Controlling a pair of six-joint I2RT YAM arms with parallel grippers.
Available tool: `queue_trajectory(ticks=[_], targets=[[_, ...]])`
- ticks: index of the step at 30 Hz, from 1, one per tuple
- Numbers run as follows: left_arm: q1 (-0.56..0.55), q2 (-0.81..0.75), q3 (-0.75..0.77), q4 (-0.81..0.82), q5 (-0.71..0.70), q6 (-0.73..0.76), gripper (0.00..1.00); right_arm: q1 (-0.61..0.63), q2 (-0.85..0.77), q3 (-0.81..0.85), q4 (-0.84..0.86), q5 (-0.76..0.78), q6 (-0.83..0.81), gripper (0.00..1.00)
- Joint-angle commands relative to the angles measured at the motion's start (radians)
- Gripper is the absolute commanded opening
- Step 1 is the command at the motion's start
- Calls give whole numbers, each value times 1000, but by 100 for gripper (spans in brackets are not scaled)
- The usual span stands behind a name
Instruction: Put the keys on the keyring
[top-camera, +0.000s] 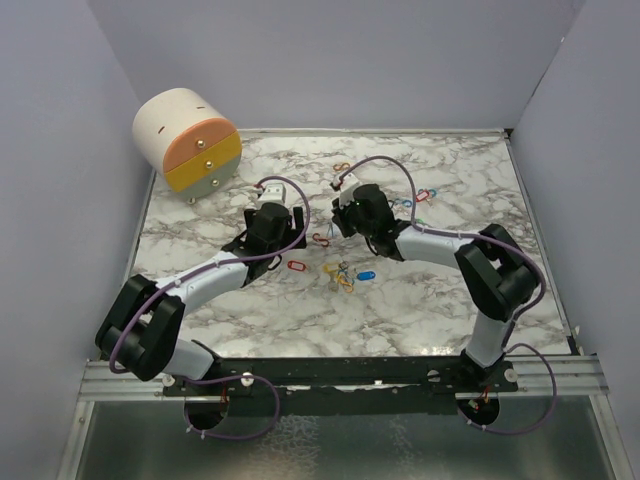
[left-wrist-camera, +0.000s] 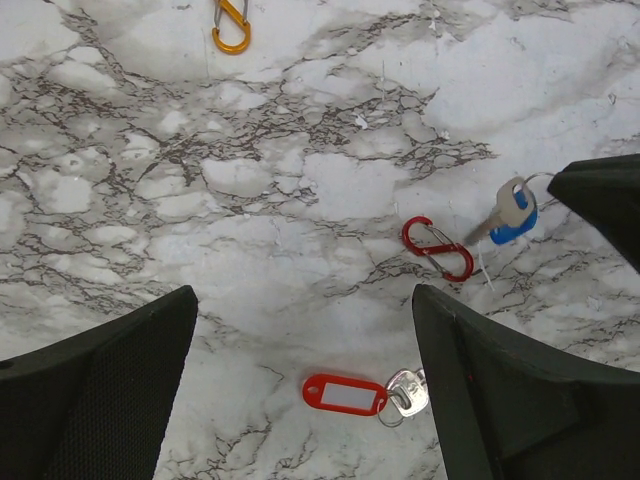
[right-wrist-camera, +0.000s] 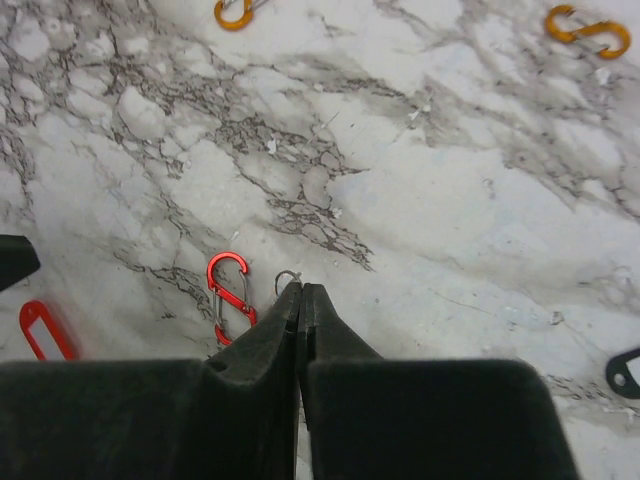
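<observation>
A red-tagged key (left-wrist-camera: 345, 395) lies on the marble between the fingers of my open left gripper (left-wrist-camera: 303, 290), touching neither; it also shows as the red tag (top-camera: 296, 266). My right gripper (right-wrist-camera: 300, 287) is shut, and a thin wire ring (right-wrist-camera: 287, 277) pokes out at its tips. In the left wrist view that ring carries a blue-capped key (left-wrist-camera: 513, 210) beside the right finger (left-wrist-camera: 600, 205). A red carabiner keyring (right-wrist-camera: 230, 295) lies just left of the right gripper's tips. More keys (top-camera: 345, 275) with a blue tag (top-camera: 365, 273) lie bunched near the middle.
A round cream drawer box (top-camera: 190, 140) with orange and yellow fronts stands at the back left. Orange carabiners (right-wrist-camera: 588, 30) lie farther out, one more orange carabiner (left-wrist-camera: 230, 25) ahead of the left gripper. A black clip (right-wrist-camera: 625, 372) sits at the right.
</observation>
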Motion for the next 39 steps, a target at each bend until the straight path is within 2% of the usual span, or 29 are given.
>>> queue_trajectory(ticks=[1, 10, 18, 39], targets=[[-3, 41, 33, 18, 69, -11, 90, 8, -95, -51, 98, 111, 8, 1], [-65, 159, 124, 7, 77, -13, 89, 8, -255, -184, 124, 276, 28, 1], [-105, 296, 230, -29, 67, -14, 89, 8, -379, -253, 51, 420, 42, 1], [-126, 422, 271, -2, 194, -50, 88, 8, -525, -292, 0, 513, 48, 1]])
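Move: The red carabiner lies about 10 cm to the right of my open left hand, roughly 1 cm ahead and some 9 cm below. From my right hand, which already holds the blue-tagged key by its ring, the carabiner is about 5 cm left, 3 cm back and 5 cm down. At the same table level, the red-tagged key sits about 7 cm back and 5 cm right of my left hand, and the yellow-tagged key about 9 cm back and 14 cm right. I clear my right hand away, swinging it about 11 cm right and 10 cm up with the ring still pinched, turning it some 25 degrees clockwise and tipping its fingers upward. Into the freed space my left hand, fingers staying wide, dips a little, slides right to the red carabiner and then sinks over it, about 7 cm lower in all, its tips steepening and turning slightly clockwise. ##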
